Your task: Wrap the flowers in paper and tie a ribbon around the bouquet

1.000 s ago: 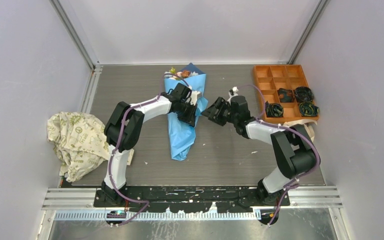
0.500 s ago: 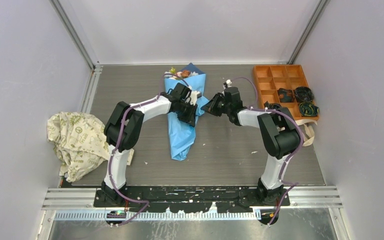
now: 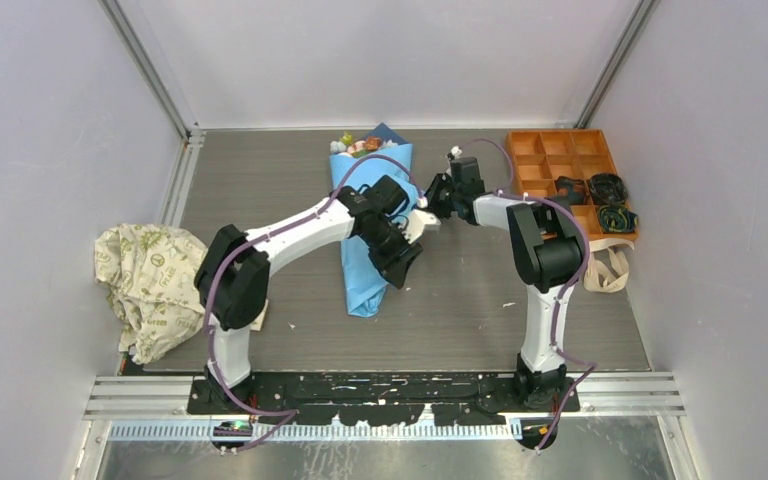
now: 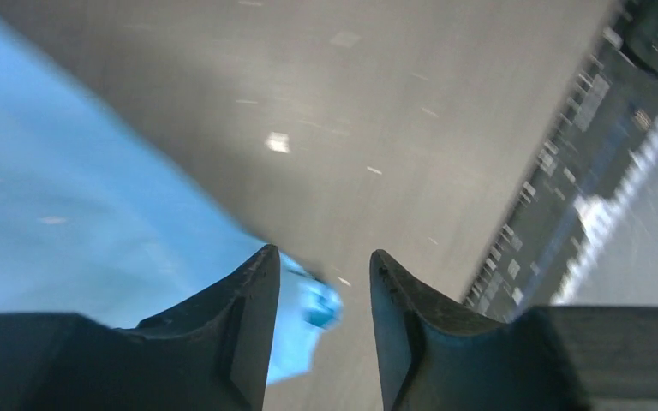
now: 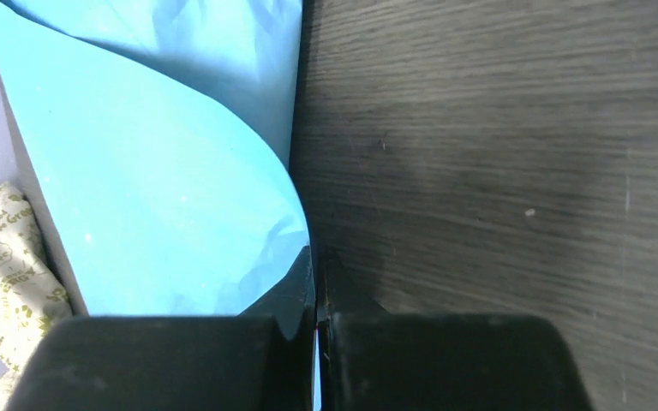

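Note:
The bouquet (image 3: 365, 255) lies lengthwise in mid-table, a light blue paper (image 5: 163, 214) cone with the flowers (image 3: 360, 146) at its far, wide end. My left gripper (image 3: 405, 268) hovers over the cone's right side near the narrow end. In the blurred left wrist view it (image 4: 321, 253) is open with nothing between its fingers, the cone's tip (image 4: 313, 304) below. My right gripper (image 3: 422, 208) sits at the cone's right edge. In the right wrist view it (image 5: 315, 250) is shut, a sliver of the paper's edge between its jaws. The beige ribbon (image 3: 605, 270) lies at the right.
An orange compartment tray (image 3: 545, 150) stands at the back right with dark coils (image 3: 608, 188) in it. A crumpled cream cloth with green print (image 3: 155, 285) lies at the left edge. Grey walls close in the table on three sides.
My left gripper opened, let go of the cone and slid nearer along it to the right. My right gripper came down to the paper's edge and shut.

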Robot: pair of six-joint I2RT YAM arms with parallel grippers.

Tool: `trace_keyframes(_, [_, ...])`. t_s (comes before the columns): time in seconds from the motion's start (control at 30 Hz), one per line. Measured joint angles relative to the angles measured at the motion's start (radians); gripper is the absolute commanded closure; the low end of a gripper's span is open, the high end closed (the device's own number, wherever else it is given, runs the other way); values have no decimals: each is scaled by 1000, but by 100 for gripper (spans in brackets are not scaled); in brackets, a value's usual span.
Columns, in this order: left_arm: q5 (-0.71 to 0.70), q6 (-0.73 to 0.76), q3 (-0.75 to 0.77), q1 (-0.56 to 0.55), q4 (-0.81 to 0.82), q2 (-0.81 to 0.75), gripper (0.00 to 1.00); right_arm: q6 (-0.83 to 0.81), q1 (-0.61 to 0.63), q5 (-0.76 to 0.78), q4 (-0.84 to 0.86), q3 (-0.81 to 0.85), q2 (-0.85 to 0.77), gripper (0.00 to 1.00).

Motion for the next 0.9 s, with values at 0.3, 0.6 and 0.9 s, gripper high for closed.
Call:
trace_keyframes(0.3, [7,188,3,-43,-61,-211,97,-55,1,-17,-88,82,55,99])
trace_keyframes(0.6, [-307,311,-192,-87,198,-47,96,-71,1,-18,-109,98,58,99])
trace_keyframes(0.9, [-354,374,-360,-215,319,-95,94,-100,4,-8,-167,166,76,99])
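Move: The blue paper's near right-hand corner, where the left fingers come down, lies about 3 cm back, 2 cm left and 7 cm below the left hand. From that hand, the paper flap is some 20 cm ahead, 7 cm right and 5 cm lower, and the flower heads about 33 cm ahead, 7 cm left and 5 cm lower. The right hand already has the flap in its fingers, with the flower heads about 14 cm ahead and 14 cm left, roughly level with it. The left hand lets its half-open fingers close while it arcs back and up about 8 cm, swings forward again, then plunges some 14 cm with the fingers tilting steeper towards straight down, and lands the shut tips on the paper's right edge near the close end, trailing back along it towards the robot for about 5 cm. Meanwhile the right hand keeps its pinch on the flap, sinking about 1 cm and then easing forward a little more than that, with only a slight turn. ##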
